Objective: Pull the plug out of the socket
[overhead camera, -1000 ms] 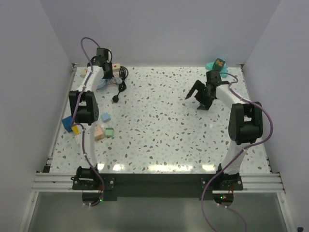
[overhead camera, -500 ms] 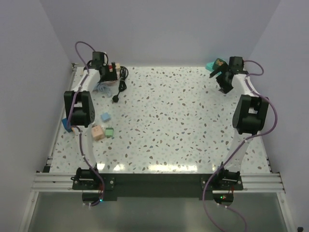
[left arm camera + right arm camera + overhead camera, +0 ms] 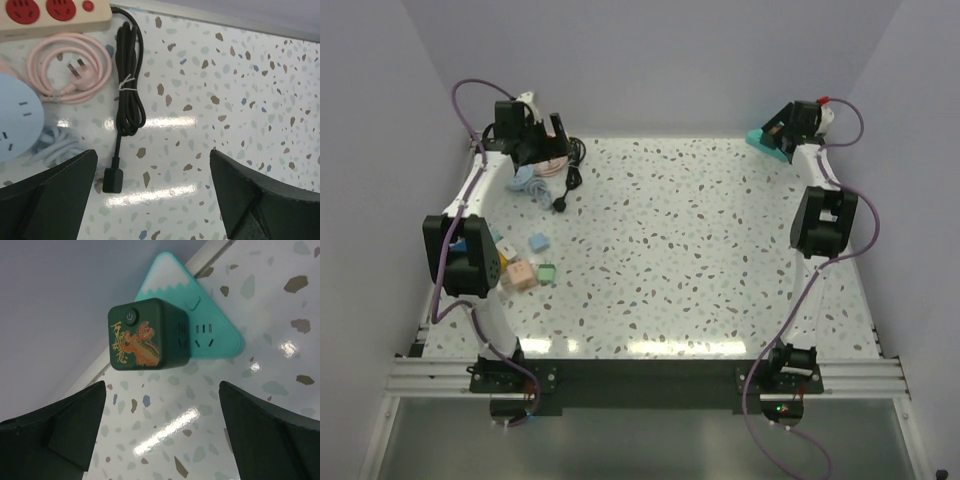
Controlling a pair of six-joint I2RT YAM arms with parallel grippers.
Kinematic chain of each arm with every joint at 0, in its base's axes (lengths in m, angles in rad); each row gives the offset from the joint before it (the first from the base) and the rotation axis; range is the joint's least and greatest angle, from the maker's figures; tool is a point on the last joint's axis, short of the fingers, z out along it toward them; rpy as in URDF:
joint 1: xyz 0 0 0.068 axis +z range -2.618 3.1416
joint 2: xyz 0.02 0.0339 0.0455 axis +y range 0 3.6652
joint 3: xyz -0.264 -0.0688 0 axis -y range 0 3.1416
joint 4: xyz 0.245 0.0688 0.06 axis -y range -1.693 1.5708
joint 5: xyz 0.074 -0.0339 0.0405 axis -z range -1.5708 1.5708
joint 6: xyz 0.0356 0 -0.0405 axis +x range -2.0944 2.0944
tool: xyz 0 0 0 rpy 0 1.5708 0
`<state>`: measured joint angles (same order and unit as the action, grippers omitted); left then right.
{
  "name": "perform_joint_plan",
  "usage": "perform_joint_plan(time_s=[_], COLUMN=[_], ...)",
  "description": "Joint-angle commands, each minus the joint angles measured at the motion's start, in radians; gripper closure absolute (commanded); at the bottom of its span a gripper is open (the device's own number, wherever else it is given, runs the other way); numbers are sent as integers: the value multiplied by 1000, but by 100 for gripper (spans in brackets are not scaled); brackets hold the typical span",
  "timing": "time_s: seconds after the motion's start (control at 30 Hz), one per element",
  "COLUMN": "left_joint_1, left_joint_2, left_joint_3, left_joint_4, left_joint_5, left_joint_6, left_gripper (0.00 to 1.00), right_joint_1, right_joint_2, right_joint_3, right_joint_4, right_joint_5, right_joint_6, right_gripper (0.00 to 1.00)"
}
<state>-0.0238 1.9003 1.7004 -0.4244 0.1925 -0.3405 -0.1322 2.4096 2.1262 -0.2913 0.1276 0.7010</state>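
Note:
The plug is small and black and lies flat on the speckled table, at the end of a bundled black cord. It sits apart from the socket, a cream strip with red outlets at the top left of the left wrist view. My left gripper hovers above, open and holding nothing, its fingers well clear of the plug. In the top view the plug lies just in front of the left gripper. My right gripper is open at the far right corner.
A pink coiled cable, a light-blue round disc and its pale blue cable lie by the strip. A dark green cube with a dragon sits on a teal triangular adapter. Coloured blocks lie at the left edge.
The left gripper has opened and has risen higher above the table. The right arm moved from mid-table to the far right corner. The plug has stayed where it lay.

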Motion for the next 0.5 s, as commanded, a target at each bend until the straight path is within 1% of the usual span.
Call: perform_joint_plan(time_s=[0.0, 0.07, 0.1, 0.13, 0.23, 0.37, 0.47], left_joint_1=[-50, -65, -79, -85, -97, -111, -114], left_joint_2=[-12, -10, -7, -1, 14, 29, 36], left_joint_3=[-44, -50, -48, -50, -45, -45, -45], left_joint_4=[23, 21, 12, 9, -7, -16, -19], left_joint_5=[70, 79, 70, 62, 55, 48, 47], left_joint_6=[-9, -11, -8, -5, -9, -15, -23], left_gripper=[0, 0, 0, 0, 0, 0, 0], right_joint_1=[14, 19, 20, 23, 25, 26, 32], right_joint_2=[0, 46, 109, 132, 216, 256, 272], right_joint_3=[-12, 96, 145, 231, 335, 354, 345], right_joint_4=[178, 133, 86, 74, 72, 84, 73], right_joint_5=[132, 126, 126, 130, 87, 57, 75], right_joint_6=[-107, -150, -182, -202, -279, -331, -351], right_gripper=[1, 1, 1, 1, 1, 1, 1])
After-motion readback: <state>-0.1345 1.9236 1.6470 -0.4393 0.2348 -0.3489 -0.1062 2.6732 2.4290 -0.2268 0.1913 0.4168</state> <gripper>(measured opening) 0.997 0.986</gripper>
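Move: The dark green plug cube lies about 7 cm ahead of the open right hand, a centimetre or so to its right and some 4 cm lower. The teal socket under it has its middle about 6 cm ahead of the same hand, 1 cm right and 8 cm down. From the empty left hand the plug is roughly 62 cm to the right, 17 cm farther out and 12 cm lower. Right hand reaches about 5 cm forward, then also sinks, open, towards the plug; left hand shifts 6 cm right. ##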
